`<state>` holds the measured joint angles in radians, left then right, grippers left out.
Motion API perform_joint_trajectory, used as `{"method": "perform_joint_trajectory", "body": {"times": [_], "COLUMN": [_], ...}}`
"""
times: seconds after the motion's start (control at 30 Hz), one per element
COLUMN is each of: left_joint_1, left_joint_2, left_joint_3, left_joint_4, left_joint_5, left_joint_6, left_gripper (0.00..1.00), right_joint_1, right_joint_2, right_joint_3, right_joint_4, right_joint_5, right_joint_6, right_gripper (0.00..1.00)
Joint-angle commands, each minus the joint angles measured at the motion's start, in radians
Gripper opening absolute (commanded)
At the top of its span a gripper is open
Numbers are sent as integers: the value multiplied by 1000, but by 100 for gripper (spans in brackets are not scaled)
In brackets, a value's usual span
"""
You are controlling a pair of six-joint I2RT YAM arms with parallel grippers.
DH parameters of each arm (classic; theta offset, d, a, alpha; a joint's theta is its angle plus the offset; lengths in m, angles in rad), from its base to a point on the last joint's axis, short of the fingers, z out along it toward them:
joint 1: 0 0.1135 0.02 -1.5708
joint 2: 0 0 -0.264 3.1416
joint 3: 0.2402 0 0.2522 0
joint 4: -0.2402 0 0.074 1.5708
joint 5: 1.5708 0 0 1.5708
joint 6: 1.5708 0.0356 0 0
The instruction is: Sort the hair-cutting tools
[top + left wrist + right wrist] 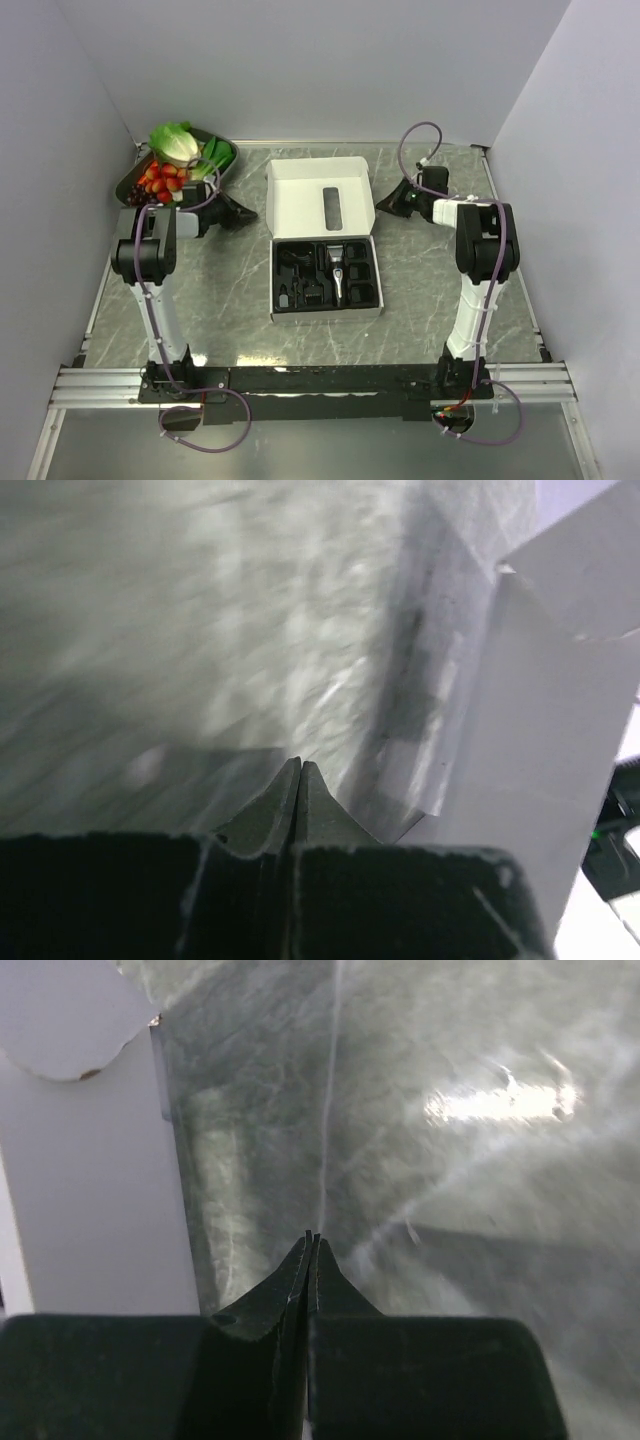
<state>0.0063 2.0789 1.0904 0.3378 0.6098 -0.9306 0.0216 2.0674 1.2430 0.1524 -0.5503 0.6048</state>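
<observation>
A white cardboard box [322, 240] lies open in the middle of the table, its lid folded back. Its black insert holds a slim black-and-silver hair clipper [337, 272] and several small black attachments [303, 287] in the pockets around it. My left gripper [250, 213] is shut and empty, low over the table left of the lid; its tips [300, 763] point at the lid's side [560, 700]. My right gripper [383, 205] is shut and empty, right of the lid; its tips [312, 1235] sit beside the lid's edge [90, 1160].
A dark tray of vegetables and fruit [176, 165] stands at the back left, just behind my left arm. The grey marbled table [440, 300] is walled on the left, back and right. A metal rail [320, 380] runs along the near edge.
</observation>
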Motion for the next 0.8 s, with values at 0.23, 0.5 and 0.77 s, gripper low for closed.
{"method": "perform_joint_trajectory", "body": {"times": [0.23, 0.5, 0.77], "left_joint_1": [-111, -118, -120], "left_joint_2": [115, 121, 15], "left_joint_3": [244, 247, 157], "left_joint_4": [-8, 81, 122], "left_joint_5": [61, 105, 131], "left_joint_6": [-2, -37, -34], "left_gripper": [1, 1, 1], "right_joint_1": [63, 69, 70], "right_joint_2": [106, 112, 8], "right_joint_3": [111, 96, 1], "right_joint_4": [145, 295, 383], "right_joint_5": [-189, -318, -347], "right_joint_6": [46, 69, 62], "right_gripper": [0, 0, 0]}}
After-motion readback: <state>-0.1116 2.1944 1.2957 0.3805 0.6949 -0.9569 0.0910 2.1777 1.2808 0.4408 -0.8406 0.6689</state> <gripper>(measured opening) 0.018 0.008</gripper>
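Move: The open lid stands between the two shut grippers. Its middle is about 15 cm to the left hand's right and 13 cm to the right hand's left, some 2 cm ahead and a little higher. From the left hand the tool tray lies about 17 cm back and 16 cm right, and the vegetable bin about 10 cm ahead and 18 cm left. From the right hand the tool tray is about 18 cm back and 12 cm left. Inward from both sides at once, the shut grippers travel about 7 cm towards each other and go under the side edges of the open lid, the left one also easing forward and both ending slightly higher after the right dips a little. The right hand turns some 20 degrees, mostly counter-clockwise with its fingers tipping up, and the left about 10 degrees clockwise. By the end both tips bear on the lid's outer face from beneath. ##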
